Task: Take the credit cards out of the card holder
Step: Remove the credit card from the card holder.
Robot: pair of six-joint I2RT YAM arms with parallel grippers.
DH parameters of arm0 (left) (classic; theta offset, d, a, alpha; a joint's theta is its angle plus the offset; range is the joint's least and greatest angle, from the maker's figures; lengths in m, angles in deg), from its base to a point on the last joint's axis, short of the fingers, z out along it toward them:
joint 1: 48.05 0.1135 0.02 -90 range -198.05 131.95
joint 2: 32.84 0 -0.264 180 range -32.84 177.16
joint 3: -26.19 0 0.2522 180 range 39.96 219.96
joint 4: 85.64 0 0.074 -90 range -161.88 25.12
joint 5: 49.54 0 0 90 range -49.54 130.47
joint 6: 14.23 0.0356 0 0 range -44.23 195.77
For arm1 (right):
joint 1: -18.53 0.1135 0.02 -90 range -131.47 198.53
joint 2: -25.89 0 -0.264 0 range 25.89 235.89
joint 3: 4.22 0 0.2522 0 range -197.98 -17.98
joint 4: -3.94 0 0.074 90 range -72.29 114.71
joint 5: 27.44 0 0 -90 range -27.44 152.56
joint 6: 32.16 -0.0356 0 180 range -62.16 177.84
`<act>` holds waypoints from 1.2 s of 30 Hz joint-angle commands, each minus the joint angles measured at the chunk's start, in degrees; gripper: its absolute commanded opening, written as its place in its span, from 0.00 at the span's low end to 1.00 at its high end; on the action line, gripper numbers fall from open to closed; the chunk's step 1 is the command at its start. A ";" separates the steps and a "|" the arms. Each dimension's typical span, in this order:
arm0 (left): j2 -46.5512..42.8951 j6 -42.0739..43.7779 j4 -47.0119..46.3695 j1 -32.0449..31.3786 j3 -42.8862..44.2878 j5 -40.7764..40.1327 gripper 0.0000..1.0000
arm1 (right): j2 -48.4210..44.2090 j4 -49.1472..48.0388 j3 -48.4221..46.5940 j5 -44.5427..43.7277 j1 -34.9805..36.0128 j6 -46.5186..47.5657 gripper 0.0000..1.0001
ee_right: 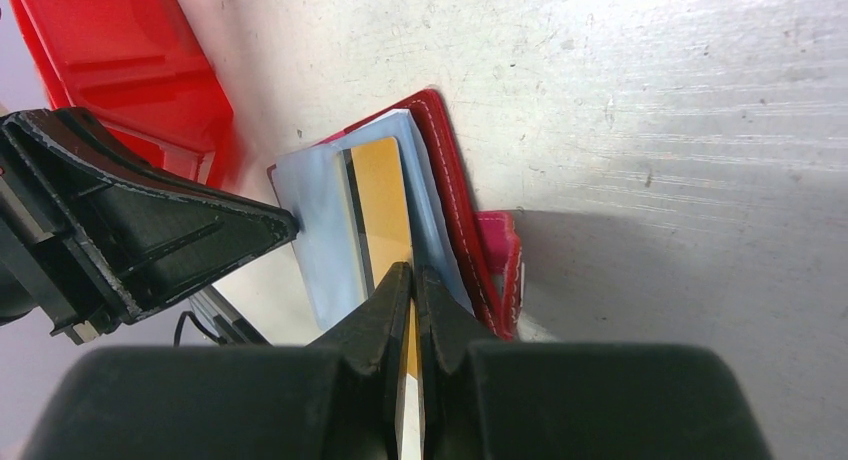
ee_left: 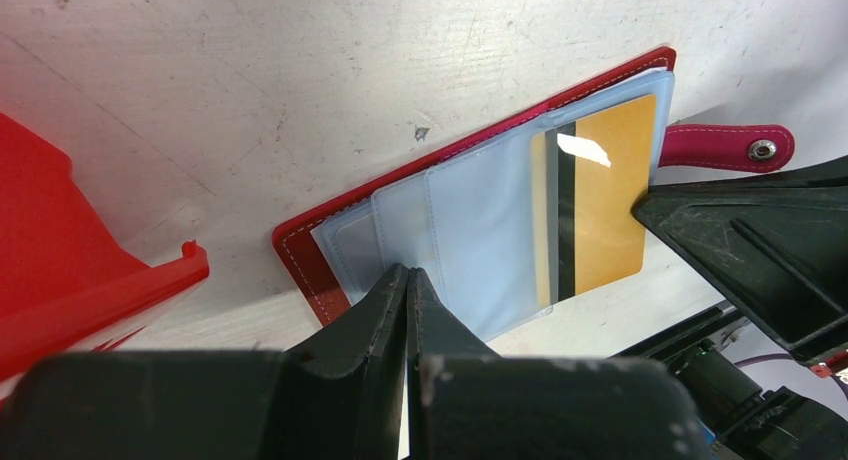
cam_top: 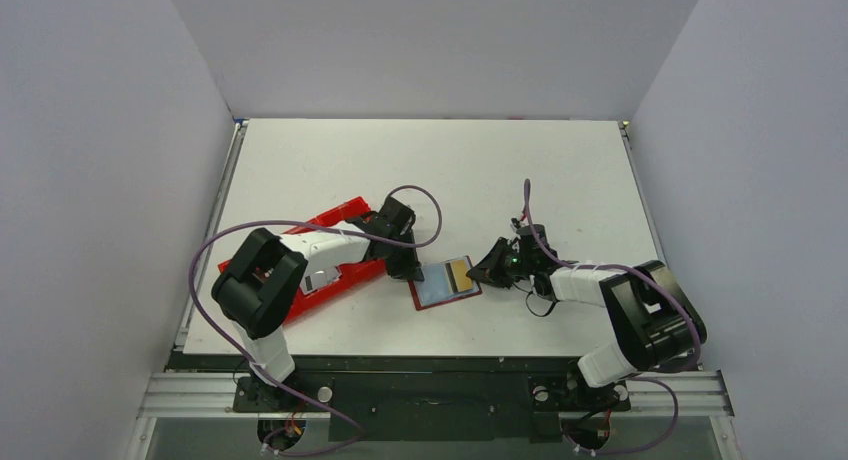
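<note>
The card holder point(cam_top: 437, 288) lies open on the table, dark red rim point(ee_left: 300, 255) round pale blue-grey sleeves. A tan-gold credit card point(ee_left: 610, 210) with a dark stripe sticks partly out of the right-hand sleeve. My left gripper point(ee_left: 408, 272) is shut, its tips pressing on the holder's left sleeves. My right gripper point(ee_right: 412, 270) comes in from the right and is shut on the free edge of that credit card point(ee_right: 385, 200), which shows gold in the slit between its fingers. From above, the left gripper point(cam_top: 410, 272) and right gripper point(cam_top: 474, 273) flank the holder.
A bright red compartment tray point(cam_top: 335, 218) lies left of the holder, partly under the left arm and close to the holder's left edge point(ee_left: 60, 280). The holder's red strap tab point(ee_left: 725, 145) juts out to the right. The table's near edge is just below the holder.
</note>
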 commanded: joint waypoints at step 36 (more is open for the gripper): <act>-6.06 5.83 11.76 1.42 14.29 0.21 0.41 | -10.13 1.44 -4.72 3.46 -1.95 -4.05 0.00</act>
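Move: The gold-and-black credit card is already pinched by its right edge in the right fingers, its middle about 2 cm to their left and 1 cm below, with its left margin still under the clear pocket. The card holder's middle lies some 5 cm left of the right hand, 2 cm back and 2 cm below, and its snap strap about 3 cm right, 1 cm ahead and 2 cm below. From the shut left fingertips on the holder's left part, the card is some 9 cm to the right, about level fore and aft. The right hand keeps its pinch and eases the card the last bit rightward out of the pocket, about 1 cm right and 1 cm up, then lifts to some 4 cm above its start while drifting slightly back left. The left fingers meanwhile keep the holder down and creep about 1 cm left and forward against the pull, then rise off it to about 5 cm up, moving on a little forward and drifting back right as they open nearly halfway. ##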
